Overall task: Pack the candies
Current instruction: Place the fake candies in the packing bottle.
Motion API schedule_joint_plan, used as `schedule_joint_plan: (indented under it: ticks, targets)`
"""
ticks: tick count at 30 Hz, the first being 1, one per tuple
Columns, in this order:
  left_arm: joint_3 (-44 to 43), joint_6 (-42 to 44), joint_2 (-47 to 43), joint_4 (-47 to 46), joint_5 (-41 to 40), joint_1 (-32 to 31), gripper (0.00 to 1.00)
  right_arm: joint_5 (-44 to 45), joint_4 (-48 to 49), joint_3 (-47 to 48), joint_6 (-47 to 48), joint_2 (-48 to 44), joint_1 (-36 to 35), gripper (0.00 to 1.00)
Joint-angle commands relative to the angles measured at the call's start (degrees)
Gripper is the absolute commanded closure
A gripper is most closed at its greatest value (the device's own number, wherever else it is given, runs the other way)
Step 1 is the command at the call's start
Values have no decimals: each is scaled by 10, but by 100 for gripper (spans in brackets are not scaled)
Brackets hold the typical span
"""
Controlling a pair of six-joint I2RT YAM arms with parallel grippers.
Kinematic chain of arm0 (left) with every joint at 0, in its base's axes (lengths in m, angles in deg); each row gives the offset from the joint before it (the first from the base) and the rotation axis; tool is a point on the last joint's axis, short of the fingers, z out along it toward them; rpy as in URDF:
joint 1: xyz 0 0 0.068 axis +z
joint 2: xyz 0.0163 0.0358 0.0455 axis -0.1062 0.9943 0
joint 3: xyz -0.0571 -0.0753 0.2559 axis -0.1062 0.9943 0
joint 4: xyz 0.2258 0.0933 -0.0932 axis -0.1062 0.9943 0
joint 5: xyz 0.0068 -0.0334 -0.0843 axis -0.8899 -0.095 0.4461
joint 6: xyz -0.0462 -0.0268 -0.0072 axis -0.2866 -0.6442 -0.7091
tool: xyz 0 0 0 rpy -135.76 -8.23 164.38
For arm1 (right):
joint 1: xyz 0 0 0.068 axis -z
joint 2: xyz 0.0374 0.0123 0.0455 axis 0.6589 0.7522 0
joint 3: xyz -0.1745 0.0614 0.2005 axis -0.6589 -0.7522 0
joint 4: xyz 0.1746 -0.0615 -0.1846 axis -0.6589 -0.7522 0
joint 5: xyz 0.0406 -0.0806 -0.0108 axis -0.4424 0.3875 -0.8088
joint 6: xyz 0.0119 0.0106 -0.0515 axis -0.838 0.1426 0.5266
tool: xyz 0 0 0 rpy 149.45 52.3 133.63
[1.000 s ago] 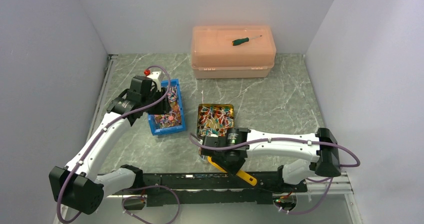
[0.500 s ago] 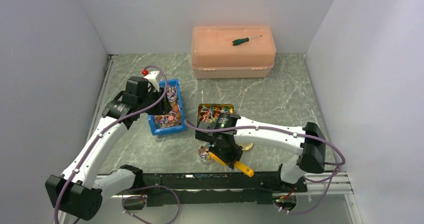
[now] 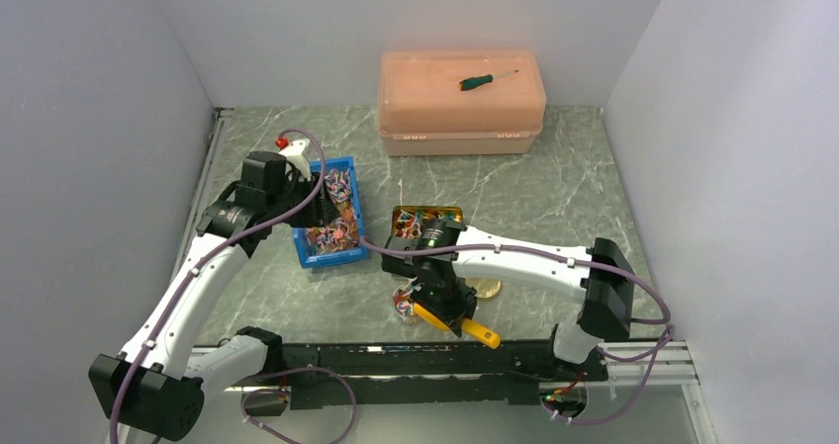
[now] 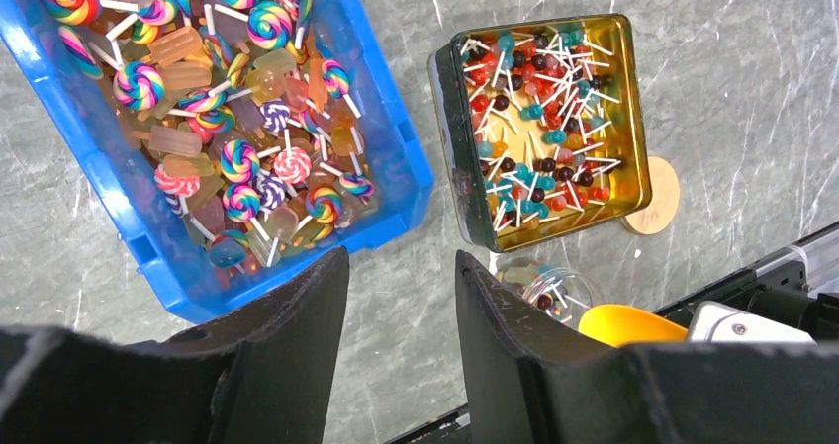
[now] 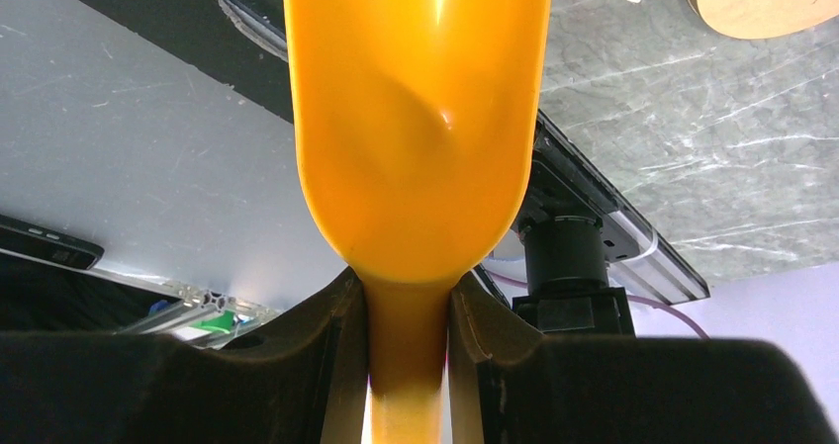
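The candies lie in two heaps: swirl lollipops and jelly pops (image 4: 237, 157) in a blue bin (image 4: 411, 182), and small ball lollipops (image 4: 544, 118) in a gold tin (image 4: 450, 147). A few more sit in a small glass jar (image 4: 539, 288) near the front rail. My right gripper (image 5: 406, 286) is shut on the handle of an orange scoop (image 5: 416, 118), which hangs just over the jar (image 3: 404, 302). The scoop's hollow faces the wrist camera, and it is empty. My left gripper (image 4: 401, 261) is open and holds nothing, hovering over the blue bin (image 3: 297, 189).
A round wooden lid (image 3: 487, 288) lies right of the jar. A peach plastic box (image 3: 461, 118) stands at the back with a green-handled screwdriver (image 3: 477, 81) on its lid. White walls close in both sides. The black rail (image 3: 396, 360) runs along the front.
My right arm has barely moved the scoop, which was already near the jar. The left gripper has drifted slightly left and back, still open.
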Motion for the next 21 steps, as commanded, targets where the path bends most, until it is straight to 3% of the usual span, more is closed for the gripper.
schedule_joint_plan:
  ticks: [1,21]
  targets:
    - [3,-2,-13,-25,22,6,51,-9,-21,36,5,-16,10,100]
    - [11,0,-4,-38,29,9,49,122,56,-3,-24,-125,89,100]
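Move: Ahead of the right hand, which still grips the empty yellow scoop, the candy tin lies about 19 cm out, 5 cm to the left and 12 cm lower. The packing bottle stands some 5 cm ahead and 9 cm left; the round lid is about 10 cm ahead and 7 cm right; the blue box is roughly 25 cm ahead and 26 cm left. From the left hand the tin lies some 19 cm right, nearly level in reach, 20 cm below. Lifting away from beside the bottle, the right hand carries the scoop about 5 cm forward and some 3 cm up towards the candy tin, slowly at first, then faster. It keeps its grip on the scoop's neck while the wrist tilts the fingertips some 10 degrees forward and a little left, turning slightly clockwise. ##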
